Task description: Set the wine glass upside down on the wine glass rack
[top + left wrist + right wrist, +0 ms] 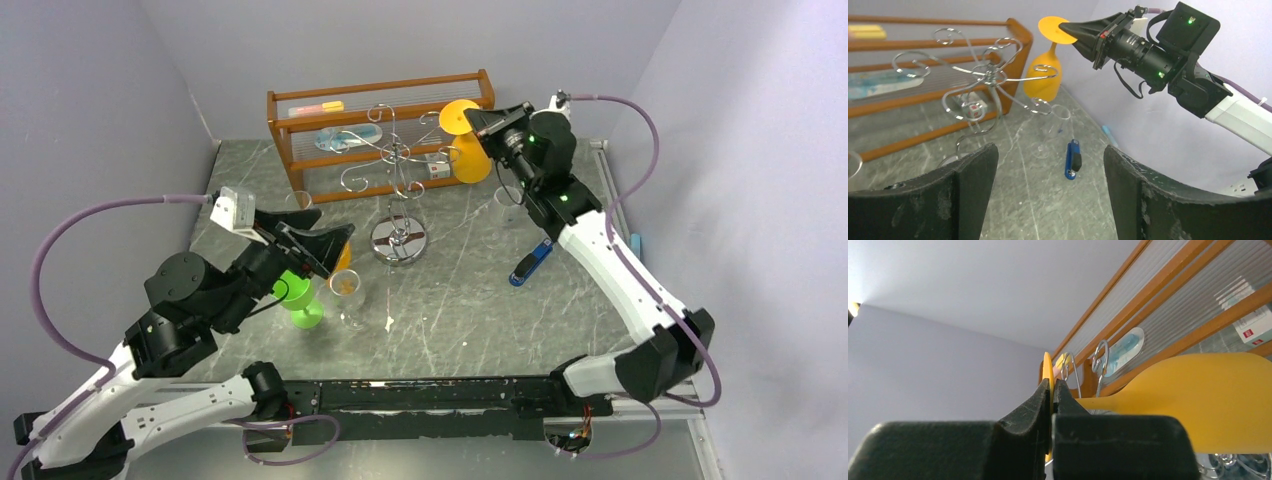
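Note:
My right gripper [478,119] is shut on the round foot of an orange wine glass [470,157], holding it upside down, bowl hanging, just right of the silver wire rack [397,160]. In the left wrist view the glass [1044,80] hangs beside the rack's curled arms [990,75]; its stem looks close to one scroll, and contact cannot be told. In the right wrist view the gripper [1053,387] pinches the thin foot and the orange bowl [1208,405] fills the right side. My left gripper [325,245] is open and empty, raised at the left; its dark fingers [968,190] frame the table.
An orange-brown wooden shelf unit [300,110] stands at the back. A green glass [300,300], a clear glass [350,300] and an orange one sit under my left gripper. A clear glass stands right of the rack. A blue stapler [530,263] lies at right.

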Robot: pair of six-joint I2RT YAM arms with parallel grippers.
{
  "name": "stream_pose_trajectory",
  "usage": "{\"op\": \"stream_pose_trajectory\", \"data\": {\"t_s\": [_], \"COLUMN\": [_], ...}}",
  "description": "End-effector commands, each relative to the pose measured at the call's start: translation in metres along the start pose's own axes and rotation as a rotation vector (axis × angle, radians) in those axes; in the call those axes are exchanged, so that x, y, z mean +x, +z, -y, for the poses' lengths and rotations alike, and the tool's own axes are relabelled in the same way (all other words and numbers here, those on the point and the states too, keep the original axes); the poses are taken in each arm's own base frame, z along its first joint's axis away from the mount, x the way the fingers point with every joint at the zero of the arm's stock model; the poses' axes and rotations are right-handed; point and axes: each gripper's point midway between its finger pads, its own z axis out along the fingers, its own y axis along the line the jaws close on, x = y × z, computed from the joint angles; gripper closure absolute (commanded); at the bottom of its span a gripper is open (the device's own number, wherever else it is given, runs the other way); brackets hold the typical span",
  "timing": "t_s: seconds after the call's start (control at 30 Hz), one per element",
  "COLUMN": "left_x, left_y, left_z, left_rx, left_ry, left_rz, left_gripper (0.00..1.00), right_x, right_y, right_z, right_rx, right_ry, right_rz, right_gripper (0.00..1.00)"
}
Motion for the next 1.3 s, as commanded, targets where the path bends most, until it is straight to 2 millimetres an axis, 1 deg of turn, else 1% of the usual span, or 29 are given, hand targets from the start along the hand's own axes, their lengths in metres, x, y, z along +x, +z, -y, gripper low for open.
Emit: {"op": "stream_pose_trajectory", "data": {"t_s": [0.0, 0.07, 0.17, 0.27, 0.33, 0.4, 0.43, 0.47, 0.57, 0.73, 0.93, 1.1, 1.2, 1.27], "left_x": [0.015, 0.016, 0.017, 0.018, 0.020, 0.022, 0.023, 0.024, 0.028, 0.029, 0.030, 0.031, 0.032, 0.032], "left_y": [-0.013, -0.015, -0.018, -0.019, -0.019, -0.019, -0.019, -0.019, -0.019, -0.020, -0.024, -0.026, -0.026, -0.028], "left_z": [-0.029, -0.032, -0.033, -0.035, -0.037, -0.038, -0.038, -0.040, -0.045, -0.046, -0.051, -0.054, -0.054, -0.059], "left_rx": [-0.135, -0.144, -0.148, -0.157, -0.167, -0.169, -0.172, -0.180, -0.206, -0.212, -0.235, -0.245, -0.251, -0.276], "left_ry": [-0.017, -0.024, -0.031, -0.033, -0.035, -0.032, -0.031, -0.028, -0.026, -0.028, -0.035, -0.037, -0.037, -0.043], "left_rz": [-0.041, -0.037, -0.040, -0.046, -0.051, -0.056, -0.058, -0.059, -0.067, -0.074, -0.071, -0.072, -0.077, -0.079], "left_gripper": [0.19, 0.19, 0.19, 0.19, 0.19, 0.19, 0.19, 0.19, 0.19, 0.19, 0.19, 0.18, 0.18, 0.18], "right_x": [-0.006, -0.004, -0.006, -0.007, -0.004, 0.002, 0.003, 0.006, 0.013, 0.023, 0.044, 0.055, 0.058, 0.058], "right_y": [0.022, 0.031, 0.041, 0.054, 0.063, 0.073, 0.078, 0.082, 0.093, 0.100, 0.112, 0.117, 0.116, 0.113], "right_z": [-0.006, 0.002, 0.005, 0.001, 0.001, 0.003, -0.001, 0.000, 0.001, 0.008, 0.017, 0.014, 0.010, 0.007], "right_rx": [0.007, 0.030, 0.045, 0.032, 0.038, 0.065, 0.070, 0.081, 0.093, 0.102, 0.114, 0.087, 0.065, 0.060], "right_ry": [0.055, 0.057, 0.061, 0.071, 0.072, 0.072, 0.077, 0.080, 0.080, 0.085, 0.090, 0.056, 0.024, 0.010], "right_rz": [0.051, 0.064, 0.084, 0.096, 0.088, 0.069, 0.066, 0.056, 0.034, 0.009, -0.069, -0.122, -0.147, -0.153], "right_gripper": [1.00, 1.00, 1.00, 1.00, 1.00, 1.00, 1.00, 1.00, 1.00, 1.00, 1.00, 1.00, 1.00, 1.00]}}
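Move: The right hand already pinches the yellow wine glass by its foot, bowl hanging down. From that hand, the rack's back-right hook lies about 7 cm ahead, 8 cm left and 7 cm lower. The rack's right-hand hook is some 4 cm back, 4 cm left and 8 cm down; the hub where the arms meet is 3 cm back, 14 cm left, equally low. From the empty left hand the back-right hook is roughly 29 cm ahead, 13 cm right and 9 cm below. Carry the upside-down glass with the right hand forward about 10 cm, first sinking, then rising briefly by 2 or 3 cm. Next bear left and down towards the back-right hook, to finish about 7 cm farther left and 5 cm lower, fingers shut on the foot and tipped down roughly 10 degrees. Ease the open left hand left and down. ##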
